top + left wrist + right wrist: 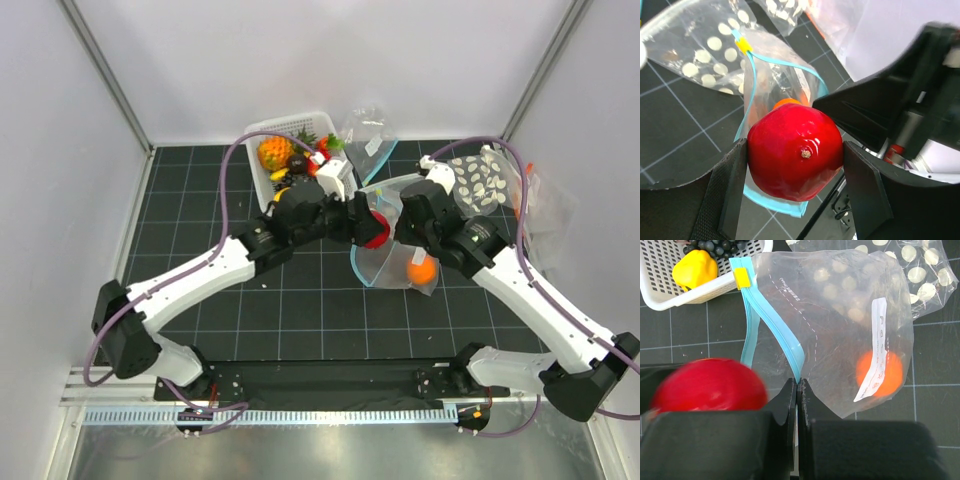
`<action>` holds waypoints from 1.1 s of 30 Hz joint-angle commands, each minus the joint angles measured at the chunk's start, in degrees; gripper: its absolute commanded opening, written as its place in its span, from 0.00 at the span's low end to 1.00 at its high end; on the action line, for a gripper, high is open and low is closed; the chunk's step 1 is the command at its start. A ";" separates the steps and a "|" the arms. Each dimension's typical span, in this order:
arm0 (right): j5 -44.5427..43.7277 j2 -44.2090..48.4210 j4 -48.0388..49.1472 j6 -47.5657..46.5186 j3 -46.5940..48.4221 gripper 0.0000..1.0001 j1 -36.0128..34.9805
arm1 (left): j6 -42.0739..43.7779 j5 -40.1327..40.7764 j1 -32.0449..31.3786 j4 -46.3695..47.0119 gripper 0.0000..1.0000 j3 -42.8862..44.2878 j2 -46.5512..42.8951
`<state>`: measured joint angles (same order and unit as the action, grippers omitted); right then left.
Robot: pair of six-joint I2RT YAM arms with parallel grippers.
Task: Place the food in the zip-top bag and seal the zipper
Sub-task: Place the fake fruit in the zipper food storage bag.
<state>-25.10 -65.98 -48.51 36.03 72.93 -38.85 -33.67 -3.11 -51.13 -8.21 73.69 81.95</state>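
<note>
My left gripper [796, 161] is shut on a glossy red apple [792, 150], holding it just above the open mouth of the zip-top bag [393, 262]. The apple [375, 229] hangs between both grippers in the top view. The right gripper [798, 383] is shut on the teal zipper [790, 347] and lifts one lip of the mouth. An orange [879, 372] lies inside the bag at its far end. The yellow slider [742, 278] sits at the zipper's end. A yellow lemon-like piece [695, 269] rests in the white basket [700, 292].
The white basket [258, 182] at the back holds a pineapple [275, 152] and other toy fruit. A dotted clear bag [480, 180] lies at the back right, and another clear bag [368, 130] lies just right of the basket. White walls close in on both sides.
</note>
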 commanded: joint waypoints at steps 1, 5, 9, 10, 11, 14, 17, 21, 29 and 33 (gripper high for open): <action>-0.30 1.81 0.26 -0.52 2.48 0.01 0.09 | -1.48 -0.49 -0.46 4.34 0.42 1.62 3.81; -0.74 3.13 0.61 0.09 1.87 0.01 0.18 | -1.22 1.00 -1.60 4.25 0.41 2.77 6.37; -1.09 4.45 0.87 0.36 1.26 0.01 0.18 | -1.22 1.89 -2.13 4.25 0.44 3.30 8.22; -1.18 4.71 0.79 0.36 1.17 0.01 0.18 | -1.22 1.62 -2.21 4.25 0.47 3.65 8.57; -1.26 4.98 0.79 0.36 0.99 0.01 0.18 | -1.13 1.45 -2.56 4.25 0.61 3.83 9.01; -2.05 5.42 0.52 0.53 0.73 0.01 0.18 | -0.35 0.65 -3.70 4.25 0.87 4.53 9.36; -2.58 6.03 0.70 0.71 -0.15 0.01 0.27 | 0.36 0.83 -4.24 3.99 1.00 4.71 8.58; -2.76 6.30 0.79 0.80 -0.94 0.01 0.18 | 1.23 1.88 -4.24 0.58 1.00 5.85 6.82; -3.55 7.00 0.52 0.44 -1.65 0.01 0.18 | 5.36 7.86 -3.01 -6.99 1.00 9.01 3.22; -3.29 7.18 0.44 0.09 -1.82 0.01 0.18 | 6.86 9.18 1.55 -10.16 1.00 10.59 3.12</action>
<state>-26.92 -60.18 -48.93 36.29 71.13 -38.87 -29.39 3.22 -53.12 -15.27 81.30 86.98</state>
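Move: My left hand holds the red fruit; the open bag mouth lies about 4 cm to its right, level fore and aft and some 7 cm below. The orange, already in the bag, is roughly 15 cm to the right, straight across and 14 cm down, and the basket's middle some 25 cm ahead, 18 cm left and 14 cm lower. From my right hand, which pinches the rim, the mouth is about 3 cm left and 4 cm lower. I lower the red fruit about 6 cm into the bag mouth with my left hand, easing 4 cm right as I do, then spread the fingers fully and let go. The empty hand then rises back up and to the left, out of the mouth, nearly to where it began. My right hand keeps its pinch on the rim, drawing it some 2 cm up and slightly right and back. ##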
